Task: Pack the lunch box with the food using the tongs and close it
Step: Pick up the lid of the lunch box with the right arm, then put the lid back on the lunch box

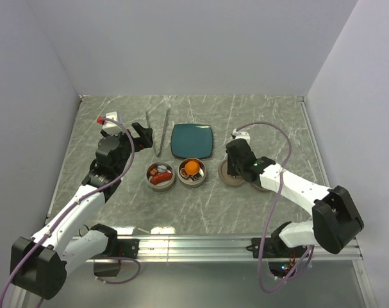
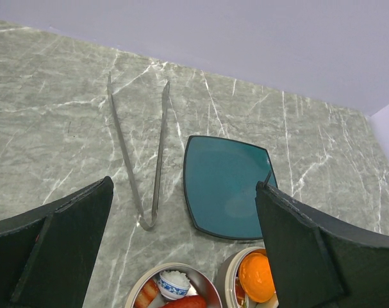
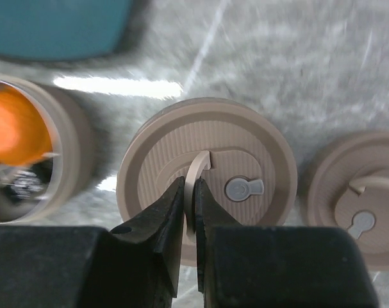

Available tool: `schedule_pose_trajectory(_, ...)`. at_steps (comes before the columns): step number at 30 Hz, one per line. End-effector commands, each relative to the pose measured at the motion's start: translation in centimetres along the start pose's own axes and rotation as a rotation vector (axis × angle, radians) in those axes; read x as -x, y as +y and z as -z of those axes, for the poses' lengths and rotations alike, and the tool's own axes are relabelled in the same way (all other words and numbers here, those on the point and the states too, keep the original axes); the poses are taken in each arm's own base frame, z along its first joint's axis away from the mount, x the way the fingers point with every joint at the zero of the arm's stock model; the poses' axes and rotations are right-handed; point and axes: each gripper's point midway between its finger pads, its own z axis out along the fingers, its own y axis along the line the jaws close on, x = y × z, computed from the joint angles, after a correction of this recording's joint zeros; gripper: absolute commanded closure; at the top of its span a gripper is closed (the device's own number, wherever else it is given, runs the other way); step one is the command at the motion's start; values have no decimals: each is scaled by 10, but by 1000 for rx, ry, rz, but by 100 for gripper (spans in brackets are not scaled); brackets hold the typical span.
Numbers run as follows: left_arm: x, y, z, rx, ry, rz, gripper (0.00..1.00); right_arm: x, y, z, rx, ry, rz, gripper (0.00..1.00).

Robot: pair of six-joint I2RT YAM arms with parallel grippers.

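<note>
The lunch box is two round silver tins, left (image 1: 161, 174) and right (image 1: 192, 171), both uncovered. The left tin (image 2: 171, 265) holds a red sausage, a piece of browned meat (image 2: 188, 302) and a small rice bowl (image 2: 173, 282). An orange ball (image 2: 255, 276) sits in the right tin (image 2: 225, 272) among other small items. The tongs (image 1: 161, 131) lie flat behind them, their V joint toward the tins (image 2: 161, 147). My left gripper (image 2: 183, 192) hangs open above the tins, holding nothing. My right gripper (image 3: 189, 189) is shut on the thin upright handle (image 3: 199, 165) of a brown lid (image 3: 258, 147) lying right of the tins.
A teal rounded-square plate (image 1: 191, 140) lies bare behind the tins, beside the tongs. A second brown lid (image 3: 354, 205) rests flat just right of the gripped one (image 1: 232, 172). White walls close the table at the back and sides.
</note>
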Motion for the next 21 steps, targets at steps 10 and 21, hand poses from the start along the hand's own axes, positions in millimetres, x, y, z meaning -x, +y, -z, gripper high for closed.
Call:
schedule_pose_trajectory(10,13,-7,4,-39,-43,-4,1,79,85,50,331,-146,91,100)
schedule_pose_trajectory(21,12,-5,3,-32,-35,-8,1,60,157,19,372,25,289,100)
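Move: The right hand already holds the lunch box lid by its handle, a little clear of the table; the lunch box with the orange lies about 15 cm to its left, roughly 1 cm ahead and 5 cm below. The other lunch box, with the sausage, is some 13 cm farther left of that box and about level with it, the teal plate about 12 cm beyond it. The second lid lies 12 cm to the hand's right, 2 cm back. From the left hand, the orange's box is around 18 cm right, 5 cm back and well below. Still pinching the handle, the right hand carries the lid to the left, about 14 cm, towards the lunch box with the orange. It climbs first by some 8 cm, arcs over leftward with a small drift forward, and starts to sink at the end. The wrist swings about 25 degrees counter-clockwise on the way. ##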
